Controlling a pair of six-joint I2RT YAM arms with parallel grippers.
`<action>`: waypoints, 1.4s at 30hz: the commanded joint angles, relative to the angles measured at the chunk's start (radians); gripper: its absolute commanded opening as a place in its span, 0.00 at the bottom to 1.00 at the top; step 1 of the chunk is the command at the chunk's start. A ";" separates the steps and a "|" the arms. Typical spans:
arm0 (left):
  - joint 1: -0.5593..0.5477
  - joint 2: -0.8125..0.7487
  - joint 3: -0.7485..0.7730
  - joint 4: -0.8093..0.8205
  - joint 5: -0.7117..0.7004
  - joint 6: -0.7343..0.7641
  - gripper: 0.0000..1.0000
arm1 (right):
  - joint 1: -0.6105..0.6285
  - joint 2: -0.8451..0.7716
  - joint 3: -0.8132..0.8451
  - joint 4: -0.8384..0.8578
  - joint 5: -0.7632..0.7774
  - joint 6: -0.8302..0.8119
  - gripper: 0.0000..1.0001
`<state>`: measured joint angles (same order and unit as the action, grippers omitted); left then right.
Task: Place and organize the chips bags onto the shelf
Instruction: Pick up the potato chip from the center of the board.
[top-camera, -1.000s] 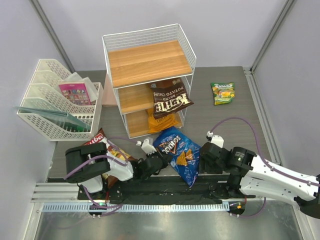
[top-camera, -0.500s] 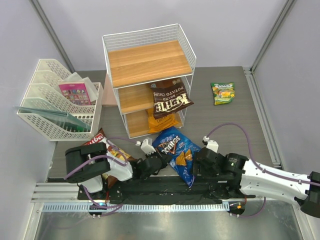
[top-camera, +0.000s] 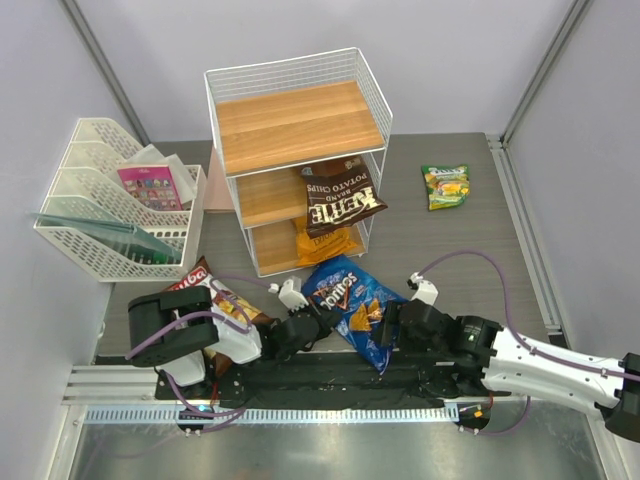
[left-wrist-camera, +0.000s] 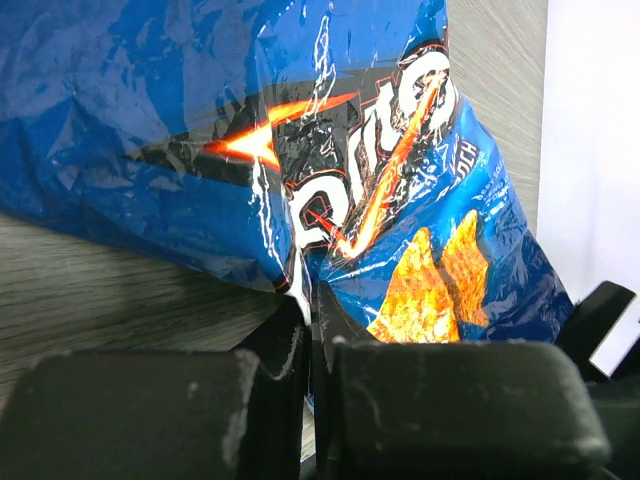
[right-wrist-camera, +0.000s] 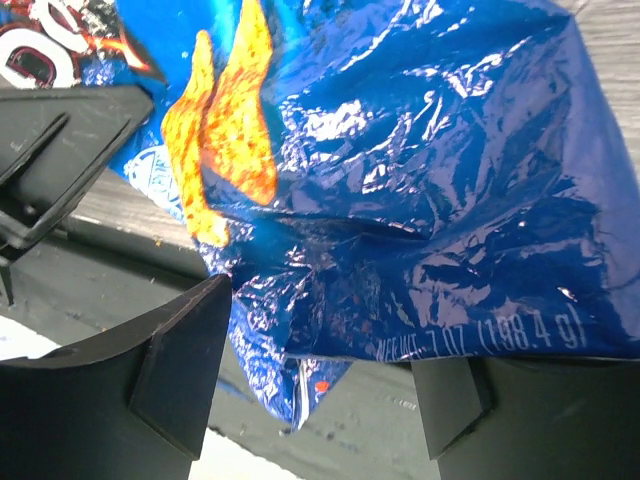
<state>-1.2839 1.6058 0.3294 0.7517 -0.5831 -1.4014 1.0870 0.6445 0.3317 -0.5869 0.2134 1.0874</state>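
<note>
The blue Doritos bag (top-camera: 352, 308) lies in front of the shelf (top-camera: 298, 126), between my two grippers. My left gripper (top-camera: 318, 322) is shut on the bag's left seam, which is pinched between the fingertips in the left wrist view, left gripper (left-wrist-camera: 310, 312), bag (left-wrist-camera: 350, 170). My right gripper (top-camera: 392, 326) is open at the bag's right end; the crinkled corner of the bag (right-wrist-camera: 430, 200) sits between the spread fingers of that gripper (right-wrist-camera: 330, 365). A dark brown bag (top-camera: 343, 198) hangs out of the middle tier and an orange bag (top-camera: 326, 243) lies on the bottom one.
A small green-yellow bag (top-camera: 446, 186) lies at the far right. A brown-white bag with red lettering (top-camera: 203, 279) is partly under my left arm. A white mesh file tray (top-camera: 105, 215) holding a pink packet (top-camera: 153, 186) stands on the left.
My right arm has slid left to the blue bag and its jaws have widened around the bag's corner. The left gripper has stayed shut on the seam; the bag shifted slightly left.
</note>
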 joint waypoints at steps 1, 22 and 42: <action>-0.014 0.028 -0.018 0.023 0.028 0.044 0.00 | 0.005 -0.008 -0.042 0.127 0.052 -0.004 0.74; -0.026 0.075 -0.064 0.110 0.097 0.062 0.00 | 0.007 0.072 -0.088 0.357 0.153 -0.101 0.69; -0.026 -0.006 0.020 -0.135 0.094 0.105 0.72 | 0.007 -0.074 0.277 -0.335 0.110 0.006 0.01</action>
<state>-1.3071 1.6341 0.3454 0.8600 -0.4599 -1.3296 1.0920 0.5037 0.4595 -0.7570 0.3305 1.0882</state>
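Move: The blue Doritos bag's middle lies about 6 cm ahead and 6 cm left of the open right hand, some 2 cm below, its near right part between the fingers. The left hand still pinches the bag, whose middle is about 4 cm to its right and level with it. The orange bag in the shelf stands roughly 21 cm ahead and 12 cm left of the right hand; the red-and-white bag lies 24 cm left of the left hand. The right fingers shut on the near right part of the Doritos bag after the hand dips and pushes about 3 cm forward and a little left, then lifts some 6 cm while drawing right and slightly back, tilting about 10 degrees upward. The left hand keeps its pinch while easing back, then opens wide, letting go, and slips right and up a couple of centimetres. ##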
